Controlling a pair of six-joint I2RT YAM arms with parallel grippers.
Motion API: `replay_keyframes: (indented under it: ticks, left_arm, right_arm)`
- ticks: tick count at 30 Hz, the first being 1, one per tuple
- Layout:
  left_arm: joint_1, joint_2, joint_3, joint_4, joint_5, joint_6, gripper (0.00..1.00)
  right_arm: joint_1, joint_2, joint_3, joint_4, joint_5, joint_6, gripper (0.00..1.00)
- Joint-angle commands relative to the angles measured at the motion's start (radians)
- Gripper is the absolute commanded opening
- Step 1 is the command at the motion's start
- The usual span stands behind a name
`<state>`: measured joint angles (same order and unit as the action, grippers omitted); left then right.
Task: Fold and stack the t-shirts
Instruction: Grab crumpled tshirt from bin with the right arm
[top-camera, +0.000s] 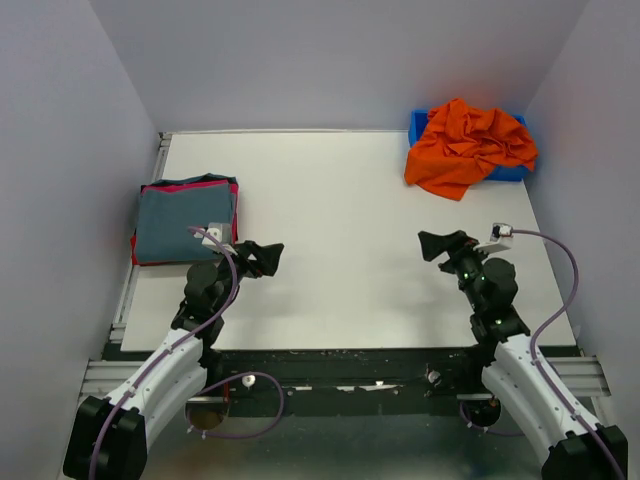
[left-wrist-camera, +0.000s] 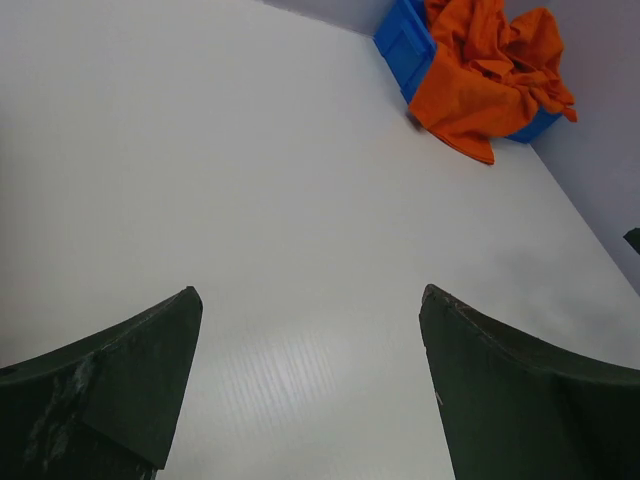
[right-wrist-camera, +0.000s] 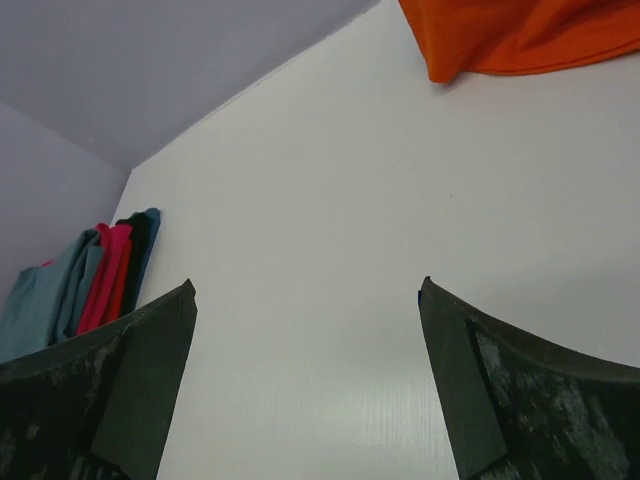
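Observation:
A folded stack of t-shirts (top-camera: 185, 222), grey-blue on top with red-pink edges under it, lies at the table's left edge; it shows edge-on in the right wrist view (right-wrist-camera: 90, 280). A crumpled bright orange t-shirt (top-camera: 468, 145) spills out of a blue plastic bin at the back right, also in the left wrist view (left-wrist-camera: 490, 70) and the right wrist view (right-wrist-camera: 520, 35). My left gripper (top-camera: 268, 257) is open and empty beside the stack's near right corner. My right gripper (top-camera: 437, 245) is open and empty over bare table, well short of the orange shirt.
The blue bin (top-camera: 418, 124) stands in the back right corner against the wall (left-wrist-camera: 405, 45). Grey walls close in the white table (top-camera: 330, 230) on three sides. A metal rail (top-camera: 350, 375) runs along the near edge by the arm bases.

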<state>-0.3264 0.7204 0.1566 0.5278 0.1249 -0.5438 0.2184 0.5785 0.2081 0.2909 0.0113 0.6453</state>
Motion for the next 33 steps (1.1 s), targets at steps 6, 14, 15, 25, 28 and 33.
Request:
replay_keyframes:
  ticks: [6, 14, 15, 25, 28, 33]
  left_arm:
    - [0.006, -0.003, 0.014, 0.009, 0.027, -0.005, 0.99]
    - [0.004, 0.022, 0.023, -0.023, 0.019, -0.001, 0.99]
    - [0.004, 0.019, 0.034, -0.050, 0.007, -0.002, 0.99]
    - [0.001, -0.059, 0.034, -0.201, -0.018, -0.007, 0.99]
    - [0.000, -0.102, 0.023, -0.230, -0.018, -0.008, 0.99]
    - [0.000, -0.151, 0.012, -0.239, -0.034, -0.008, 0.99]
  right_arm:
    - [-0.004, 0.046, 0.019, -0.064, 0.090, -0.018, 1.00]
    - [-0.019, 0.443, 0.386, -0.246, 0.134, 0.017, 1.00]
    - [-0.030, 0.505, 0.449, -0.259, 0.130, 0.019, 1.00]
    - [-0.125, 1.036, 1.038, -0.423, 0.180, 0.044, 0.98]
    - [-0.149, 1.148, 1.180, -0.430, 0.213, -0.001, 0.98]
    - [-0.211, 1.342, 1.436, -0.532, 0.216, 0.005, 0.98]
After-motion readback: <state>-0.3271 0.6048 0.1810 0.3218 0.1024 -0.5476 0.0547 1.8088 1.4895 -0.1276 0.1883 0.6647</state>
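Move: Some 29 cm ahead of the right hand, about 8 cm to its right and roughly 8 cm below, the crumpled orange t-shirt lies heaped in the blue bin. The bin's middle is about 33 cm ahead, 9 cm right and 11 cm down; the shirt's loose flap hangs over the near side, some 21 cm ahead, 3 cm right and 13 cm lower. For the left hand, the t-shirt is roughly 30 cm ahead and 54 cm to the right. Reaching out fast for the crumpled t-shirt, the right hand first dips about 3 cm, then sweeps forward some 26 cm in all, climbing again to end a little above its starting height and veering right towards the bin. On the way it tips fingers-down and swings clockwise, about 20 degrees each, gripper kept wide open. ##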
